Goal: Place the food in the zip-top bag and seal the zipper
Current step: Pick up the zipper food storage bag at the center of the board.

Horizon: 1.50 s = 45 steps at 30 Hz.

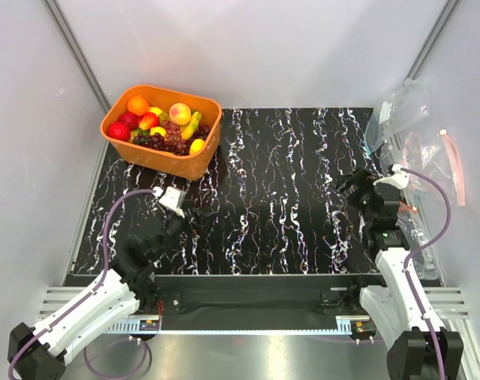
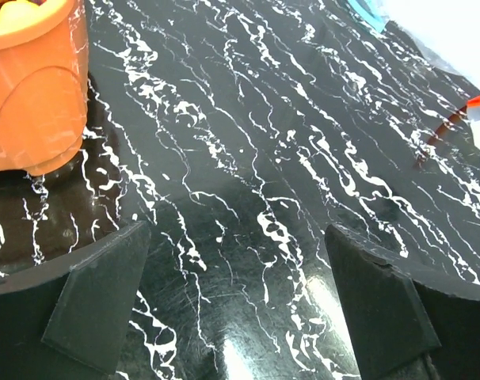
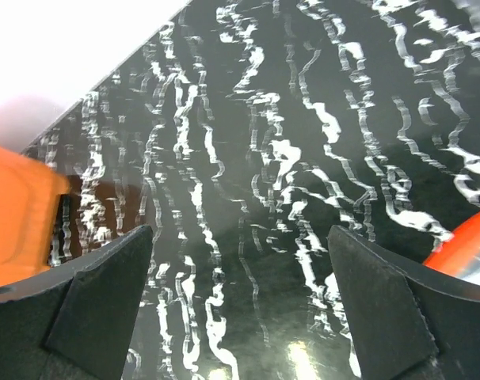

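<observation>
The food lies in an orange basket [image 1: 191, 165] at the back left: an orange [image 1: 138, 104], red fruits [image 1: 119, 131] and a peach [image 1: 180, 113]. The clear zip-top bag [image 1: 427, 158] rests crumpled at the table's right edge, its pink-red zipper [image 1: 455, 170] along the outer side. My left gripper [image 1: 197, 221] hovers open over the marble in front of the basket, nothing between its fingers [image 2: 97, 309]. My right gripper [image 1: 349, 185] is open and empty too, just left of the bag, its fingers [image 3: 382, 317] over bare table.
A banana bunch [image 1: 192, 125] and dark grapes [image 1: 169, 141] share the basket. A second clear bag with a teal strip [image 1: 380, 125] lies behind the zip-top bag. White walls close in the table on three sides. The basket's side [image 2: 34, 87] shows left of the left wrist view.
</observation>
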{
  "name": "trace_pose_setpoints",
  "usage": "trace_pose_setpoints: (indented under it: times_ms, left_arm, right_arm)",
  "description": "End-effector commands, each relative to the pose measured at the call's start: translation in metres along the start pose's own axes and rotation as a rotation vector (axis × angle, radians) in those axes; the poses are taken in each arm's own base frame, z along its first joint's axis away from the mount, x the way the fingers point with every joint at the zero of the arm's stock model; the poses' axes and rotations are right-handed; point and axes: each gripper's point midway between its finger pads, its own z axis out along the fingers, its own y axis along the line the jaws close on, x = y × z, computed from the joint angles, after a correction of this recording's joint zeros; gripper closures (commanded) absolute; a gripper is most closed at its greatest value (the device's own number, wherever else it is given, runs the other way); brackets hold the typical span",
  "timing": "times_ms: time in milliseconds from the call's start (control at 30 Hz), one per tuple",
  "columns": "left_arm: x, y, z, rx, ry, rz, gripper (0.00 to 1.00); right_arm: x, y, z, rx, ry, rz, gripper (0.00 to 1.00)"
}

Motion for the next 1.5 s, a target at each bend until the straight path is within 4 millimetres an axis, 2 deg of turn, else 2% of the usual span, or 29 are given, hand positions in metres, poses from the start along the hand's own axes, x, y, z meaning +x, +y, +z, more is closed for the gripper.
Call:
trace_pose_setpoints:
  times_ms: [0,33,67,200,233,300,400,433,500,733,767,833,933,1133,1233,1367,1467]
  left_arm:
    - [-0.021,-0.013,0.003,0.064,-0.077,0.003,0.01]
    - [-0.022,-0.013,0.005,0.061,-0.07,0.002,0.01]
    - [-0.021,-0.013,0.006,0.063,-0.063,0.001,0.01]
    - [-0.02,-0.014,0.009,0.056,-0.041,-0.007,0.01]
    - [-0.019,-0.014,0.01,0.055,-0.036,-0.01,0.01]
    - [-0.017,-0.013,0.01,0.049,-0.03,-0.016,0.01]
    - [-0.015,-0.013,0.009,0.051,-0.031,-0.025,0.01]
    - [-0.014,-0.012,0.01,0.05,-0.028,-0.027,0.01]
    - [-0.011,-0.015,0.011,0.061,-0.02,-0.035,0.01]
    - [-0.003,-0.016,0.016,0.07,-0.003,-0.051,0.01]
    - [-0.003,-0.016,0.016,0.069,-0.006,-0.055,0.01]
    - [0.0,-0.02,0.018,0.094,0.005,-0.056,0.01]
    - [0.004,-0.022,0.022,0.104,0.017,-0.057,0.01]
    - [0.009,-0.019,0.027,0.092,0.033,-0.051,0.01]
    - [0.012,-0.017,0.028,0.08,0.042,-0.046,0.01]
    - [0.019,-0.013,0.029,0.061,0.064,-0.043,0.01]
    - [0.024,-0.012,0.032,0.056,0.085,-0.042,0.01]
  right_arm:
    - [-0.033,0.0,-0.008,0.064,-0.065,-0.079,0.0]
    - [-0.032,-0.014,-0.011,0.15,-0.05,-0.087,0.0]
    - [-0.052,-0.01,-0.013,0.188,-0.079,-0.095,0.0]
    - [-0.087,-0.031,-0.013,0.391,-0.113,-0.208,0.0]
    - [-0.09,-0.045,-0.018,0.488,-0.12,-0.202,0.01]
    - [-0.097,-0.046,-0.008,0.524,-0.109,-0.232,0.0]
    - [-0.121,-0.062,-0.006,0.7,-0.141,-0.306,0.0]
    - [-0.133,-0.07,-0.01,0.786,-0.172,-0.341,0.0]
    - [-0.148,-0.074,-0.008,0.866,-0.166,-0.39,0.0]
    - [-0.188,-0.106,-0.006,0.925,-0.207,-0.31,0.0]
    - [-0.199,-0.11,-0.008,0.932,-0.224,-0.296,0.0]
    - [-0.208,-0.112,-0.005,0.91,-0.222,-0.287,0.0]
    - [-0.213,-0.124,0.004,0.902,-0.197,-0.273,0.0]
    - [-0.234,-0.132,0.025,0.91,-0.216,-0.355,0.0]
    - [-0.241,-0.144,0.032,0.944,-0.204,-0.417,0.0]
    - [-0.236,-0.163,0.056,0.936,-0.105,-0.502,0.0]
    - [-0.236,-0.177,0.066,0.954,-0.082,-0.532,0.0]
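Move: The pink-zip bag, middle of the three on the right-hand side, lies some 21 cm right of the right hand, 3 cm ahead and about 8 cm lower. The blue-zip bag is roughly 12 cm right and 15 cm ahead of that hand; the orange-zip bag is about 11 cm right and 13 cm back, some 12 cm down. From the left hand the pink-zip bag is around 56 cm right, 12 cm ahead and 8 cm lower. Towards the pink-zip bag and out over its right side, the right hand sweeps about 27 cm to the right, first climbing some 9 cm, then edging forward about 5 cm and sinking a little at the end. It swings clockwise about 40 degrees while tipping nose-down and rolling, fingers wide open. The left hand, also open, sinks about 4 cm and drifts slightly right. ##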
